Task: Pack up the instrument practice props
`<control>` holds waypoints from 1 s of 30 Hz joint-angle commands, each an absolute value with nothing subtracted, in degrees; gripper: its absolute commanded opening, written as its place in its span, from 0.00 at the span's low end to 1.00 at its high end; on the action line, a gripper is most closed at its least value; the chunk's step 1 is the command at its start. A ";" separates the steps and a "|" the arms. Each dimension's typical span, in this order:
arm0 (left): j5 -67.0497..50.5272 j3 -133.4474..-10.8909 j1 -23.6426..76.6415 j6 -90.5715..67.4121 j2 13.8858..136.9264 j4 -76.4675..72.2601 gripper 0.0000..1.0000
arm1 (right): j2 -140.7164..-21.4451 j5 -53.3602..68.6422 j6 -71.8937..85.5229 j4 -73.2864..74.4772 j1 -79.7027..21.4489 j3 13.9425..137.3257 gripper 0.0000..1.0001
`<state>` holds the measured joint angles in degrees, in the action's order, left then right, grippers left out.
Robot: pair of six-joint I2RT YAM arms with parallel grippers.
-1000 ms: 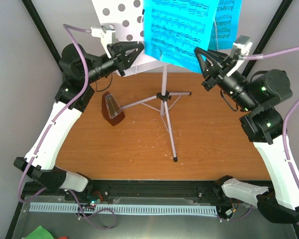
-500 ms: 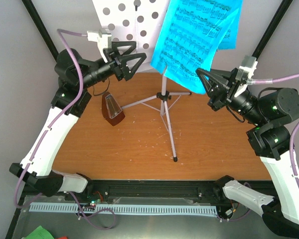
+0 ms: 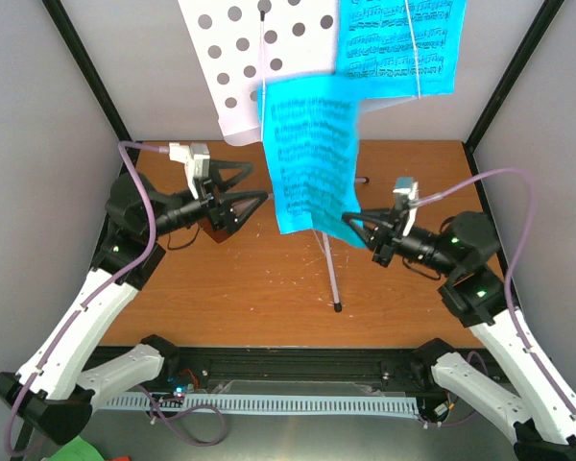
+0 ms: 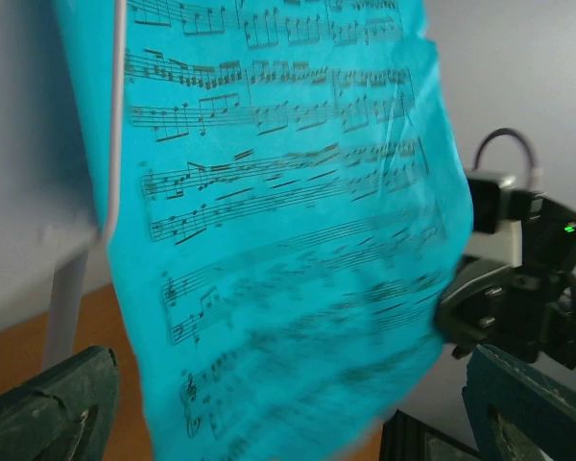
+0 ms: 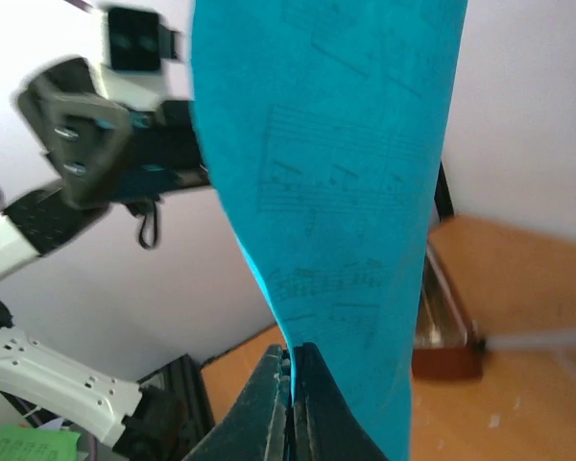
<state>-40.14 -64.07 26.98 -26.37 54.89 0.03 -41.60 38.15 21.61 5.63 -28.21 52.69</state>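
Note:
A cyan sheet-music page [image 3: 312, 154] hangs in front of the music stand, its lower right edge pinched in my shut right gripper [image 3: 349, 222]. The right wrist view shows the jaws [image 5: 291, 370] closed on the page's [image 5: 336, 173] bottom edge. My left gripper [image 3: 262, 182] stands open at the page's left edge; its fingers [image 4: 48, 403] are spread wide with the page [image 4: 288, 221] loose before them. Another cyan page [image 3: 403, 38] lies on the stand's perforated desk [image 3: 250, 58]. The red-brown metronome [image 5: 446, 317] is on the table, mostly hidden by the left gripper in the top view.
The stand's pole [image 3: 324, 254] and tripod legs spread over the wooden table [image 3: 250, 279] between both arms. Black frame posts [image 3: 86, 77] and pale walls close in the sides. A black rail [image 3: 298, 360] runs along the near edge.
My left gripper opened and let go of the stand's thin page-holder arm. Both arms came down and toward the near side, the right one drawing the page down off the desk.

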 commanded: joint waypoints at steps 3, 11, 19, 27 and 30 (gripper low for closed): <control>-34.85 -57.37 27.16 -26.33 49.98 2.27 0.99 | -39.32 36.24 32.15 4.19 -27.95 40.01 0.03; -25.48 -54.60 27.16 -24.92 48.16 7.28 0.99 | -49.38 36.61 34.96 3.28 -28.67 31.74 0.03; -19.03 -55.17 26.22 -23.79 46.64 8.61 1.00 | -59.22 20.92 28.84 10.07 -38.29 34.40 0.03; -20.15 -61.87 19.18 -24.50 49.96 17.62 1.00 | -69.63 15.26 31.23 6.29 -42.49 37.93 0.03; -20.57 -64.49 17.95 -24.83 50.27 19.78 1.00 | -72.05 14.17 32.32 4.66 -42.58 38.18 0.03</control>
<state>-20.73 -58.96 19.53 -25.30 50.48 15.09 -69.91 18.09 31.07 7.64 -42.02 36.23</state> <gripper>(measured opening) 0.995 0.031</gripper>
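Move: My right hand already pinches the cyan sheet music by its lower corner. The clear table where it will go lies about 7 cm ahead of that hand, 10 cm to its left and 36 cm below. The tripod's near foot is 2 cm back and 1 cm left, the tripod hub 24 cm ahead and 5 cm left, the metronome 17 cm ahead and 28 cm left. From my left hand, that clear spot is 3 cm ahead, 11 cm right and 40 cm down. I bring the pinched sheet music down fast with my right hand, about 30 cm, from in front of the stand towards the clear table, drifting a little forward and left, and dip the fingers some 40 degrees while keeping them shut on the corner. My left hand, open and empty, sinks about 7 cm, then draws off left and forward, turning counter-clockwise. ##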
